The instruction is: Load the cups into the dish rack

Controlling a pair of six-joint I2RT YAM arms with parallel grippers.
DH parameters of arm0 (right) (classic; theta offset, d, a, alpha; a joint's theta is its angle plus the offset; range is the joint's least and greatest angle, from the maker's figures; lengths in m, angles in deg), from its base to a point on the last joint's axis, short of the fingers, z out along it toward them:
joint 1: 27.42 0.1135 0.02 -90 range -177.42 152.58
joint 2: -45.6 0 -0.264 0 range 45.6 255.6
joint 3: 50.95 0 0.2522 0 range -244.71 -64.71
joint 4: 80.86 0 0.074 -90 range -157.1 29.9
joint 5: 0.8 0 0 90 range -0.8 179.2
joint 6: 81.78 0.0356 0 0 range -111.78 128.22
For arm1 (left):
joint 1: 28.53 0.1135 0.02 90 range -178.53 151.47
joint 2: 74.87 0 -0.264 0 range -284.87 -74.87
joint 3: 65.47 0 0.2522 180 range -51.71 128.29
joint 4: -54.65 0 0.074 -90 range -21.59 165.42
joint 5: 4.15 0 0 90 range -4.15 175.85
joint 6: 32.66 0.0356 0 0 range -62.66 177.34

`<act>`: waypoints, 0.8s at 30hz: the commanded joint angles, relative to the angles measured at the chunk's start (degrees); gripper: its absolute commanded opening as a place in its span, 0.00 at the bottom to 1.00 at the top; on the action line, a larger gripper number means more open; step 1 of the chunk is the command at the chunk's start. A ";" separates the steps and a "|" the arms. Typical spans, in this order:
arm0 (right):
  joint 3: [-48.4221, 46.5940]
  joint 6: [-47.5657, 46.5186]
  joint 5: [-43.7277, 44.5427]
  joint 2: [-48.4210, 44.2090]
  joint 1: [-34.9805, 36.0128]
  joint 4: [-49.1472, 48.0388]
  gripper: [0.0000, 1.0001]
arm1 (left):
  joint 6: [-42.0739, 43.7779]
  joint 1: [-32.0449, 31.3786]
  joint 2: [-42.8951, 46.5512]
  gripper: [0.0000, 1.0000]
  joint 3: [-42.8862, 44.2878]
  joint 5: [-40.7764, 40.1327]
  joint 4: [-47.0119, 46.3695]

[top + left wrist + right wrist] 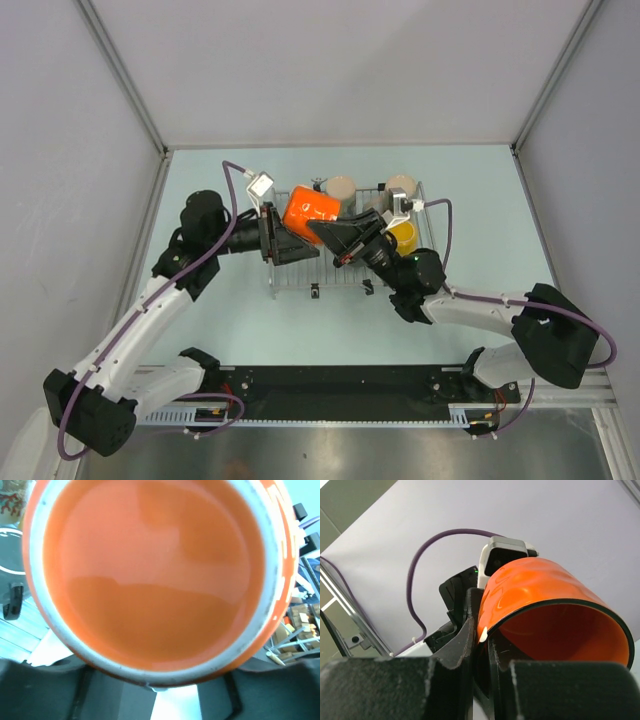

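Note:
The orange mug (310, 208) hangs tilted above the left part of the dish rack (300, 275), between both grippers. My right gripper (318, 228) is shut on its rim, with one finger inside and one outside, as the right wrist view (482, 640) shows. My left gripper (303, 245) reaches under the mug and is closing on it. The mug's orange base (150, 575) fills the left wrist view and hides the fingertips. Two cream mugs (341, 187) (403, 186) and a yellow mug (403, 238) stand on the rack. The dark and steel mugs are hidden.
The rack lies mid-table with black clips (315, 290) at its near edge. Grey walls close in the table on the left, right and back. The left wrist camera (507, 552) and its purple cable show just behind the mug.

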 commanded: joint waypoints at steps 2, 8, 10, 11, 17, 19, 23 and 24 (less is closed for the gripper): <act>1.76 1.91 -7.46 1.99 4.27 -11.93 0.00 | -1.82 -0.01 1.71 0.44 4.65 -0.53 -11.77; 3.08 3.05 -6.59 4.44 4.54 -11.93 0.00 | -2.79 1.56 2.33 0.22 5.08 0.96 -12.83; 3.43 3.66 -5.53 5.41 4.45 -11.93 0.00 | -3.14 2.09 2.41 0.14 5.00 1.58 -13.09; 3.61 4.71 -5.18 6.38 4.28 -12.01 0.00 | -3.14 2.44 2.50 0.10 4.99 1.75 -13.27; 5.19 7.44 -3.42 7.70 2.87 -11.84 0.00 | -0.25 3.59 3.47 0.01 4.29 2.37 -11.52; 6.24 8.76 -3.86 7.44 1.64 -11.92 0.00 | 2.12 4.03 3.73 0.01 4.38 2.46 -9.59; 9.31 10.70 -3.60 6.13 -0.20 -11.84 0.17 | 10.20 5.17 4.61 0.01 5.35 -0.78 -2.65; 10.10 10.78 -3.25 5.60 -0.47 -11.84 0.26 | 13.17 5.35 4.78 0.01 5.17 -2.18 -1.77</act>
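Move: The orange cup, lying roughly on its side in the right fingers' pinch at the rim, has its middle about 4 cm ahead, 3 cm right and 5 cm above the open left hand. From the right hand its middle is some 3 cm ahead, 3 cm left and about level. Down in the rack, the dark grey cup stands roughly 10 cm ahead and 4 cm right of the right hand, the yellow cup about 12 cm ahead and 15 cm right, both some 32 cm below. The left hand closes from well over half open to about a quarter, its fingers coming together just below the orange cup's base end and pinching its handle, while it lifts about 1.5 cm, then sinks 2 cm and eases about 1.5 cm to its left. The right hand keeps its grip on the cup's rim, barely rising at first, then sinks nearly 3 cm to finish about 2.5 cm lower, its wrist turning some 10 degrees, mostly tipping forward and down. ##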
